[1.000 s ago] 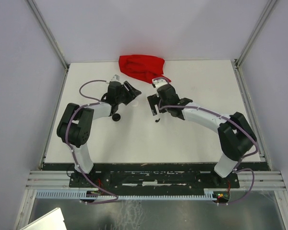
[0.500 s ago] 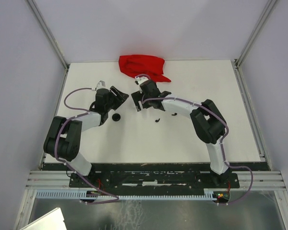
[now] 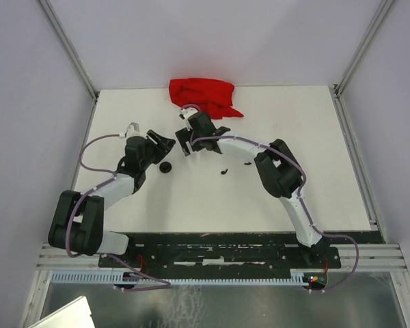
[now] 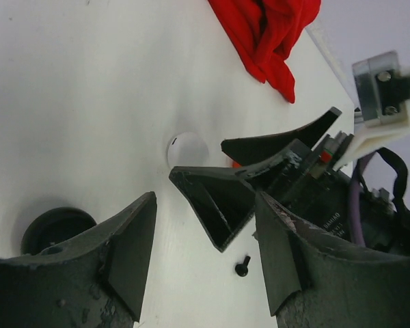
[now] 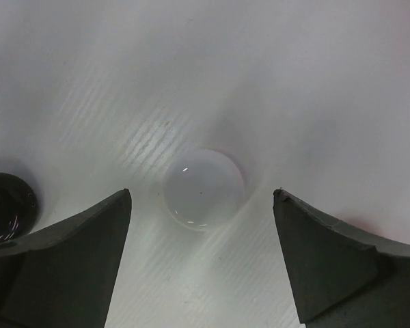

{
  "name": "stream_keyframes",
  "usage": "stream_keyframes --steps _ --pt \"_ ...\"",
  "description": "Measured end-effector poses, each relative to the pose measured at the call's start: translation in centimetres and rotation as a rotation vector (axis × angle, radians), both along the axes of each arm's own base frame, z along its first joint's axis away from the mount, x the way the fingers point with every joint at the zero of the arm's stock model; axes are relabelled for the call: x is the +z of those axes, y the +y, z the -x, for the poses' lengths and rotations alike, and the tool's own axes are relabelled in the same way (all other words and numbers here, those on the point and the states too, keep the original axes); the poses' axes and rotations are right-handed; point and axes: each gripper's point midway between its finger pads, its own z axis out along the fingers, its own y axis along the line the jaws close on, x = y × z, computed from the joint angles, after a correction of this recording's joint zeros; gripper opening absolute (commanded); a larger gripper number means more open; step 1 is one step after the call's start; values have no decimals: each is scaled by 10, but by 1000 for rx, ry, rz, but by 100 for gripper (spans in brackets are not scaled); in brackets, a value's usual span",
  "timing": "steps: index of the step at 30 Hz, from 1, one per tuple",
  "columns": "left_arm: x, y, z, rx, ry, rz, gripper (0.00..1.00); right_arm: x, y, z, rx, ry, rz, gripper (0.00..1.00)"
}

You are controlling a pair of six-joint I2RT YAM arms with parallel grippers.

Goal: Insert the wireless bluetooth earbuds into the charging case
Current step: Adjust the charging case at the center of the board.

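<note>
A white round charging case (image 5: 203, 188) lies on the table just ahead of my open right gripper (image 5: 201, 205), centred between its fingertips and touching neither. The left wrist view shows that white case (image 4: 186, 149) too, with the right gripper's dark fingers (image 4: 222, 201) beside it. A black round case (image 3: 165, 167) sits near my left gripper (image 3: 164, 142), whose jaws stand open and empty (image 4: 205, 266). One tiny black earbud (image 4: 242, 266) lies on the table between the left fingers' lines, also visible as a black earbud (image 3: 224, 171) from above.
A crumpled red cloth (image 3: 203, 96) lies at the table's far edge, right behind both grippers. The black case (image 5: 3, 208) shows at the left edge of the right wrist view. White enclosure walls stand around the table (image 3: 294, 184).
Both arms have swung left. The right gripper moved from near the table's centre to over the white case. The left gripper drew back to the left, closer to the black case.
</note>
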Motion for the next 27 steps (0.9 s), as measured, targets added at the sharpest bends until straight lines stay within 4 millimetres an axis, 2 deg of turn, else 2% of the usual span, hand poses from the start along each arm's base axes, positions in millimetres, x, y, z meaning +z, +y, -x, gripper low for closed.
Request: stream_keyframes --steps 9,19,23,27 --pt "24 15 16 37 -64 8 66 -17 9 -2 15 -5 56 85" --pt "27 23 21 57 -74 9 66 -21 5 -1 19 -15 95 71" --pt "25 24 22 57 -69 8 66 -21 5 -2 28 -24 108 63" --pt "22 25 23 59 -64 6 66 -21 4 -2 44 -33 120 48"
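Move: The white charging case lies almost straight below my right hand, only about 2 cm down, between my open fingertips. On the table at that same level, the black case stands some 11 cm to the left and 7 cm back, and the orange case about 9 cm to the right and 1 cm farther out. From my left hand the white case is roughly 9 cm to the right, 2 cm back and 9 cm below. I sink my right hand the last 2 cm so the fingertips come down either side of the white charging case, then hold that height and narrow them from nearly wide open until they meet its rim on both sides, rolling the wrist slightly. Meanwhile my left hand backs off, up and away to its left and back, each by about 2 cm. ##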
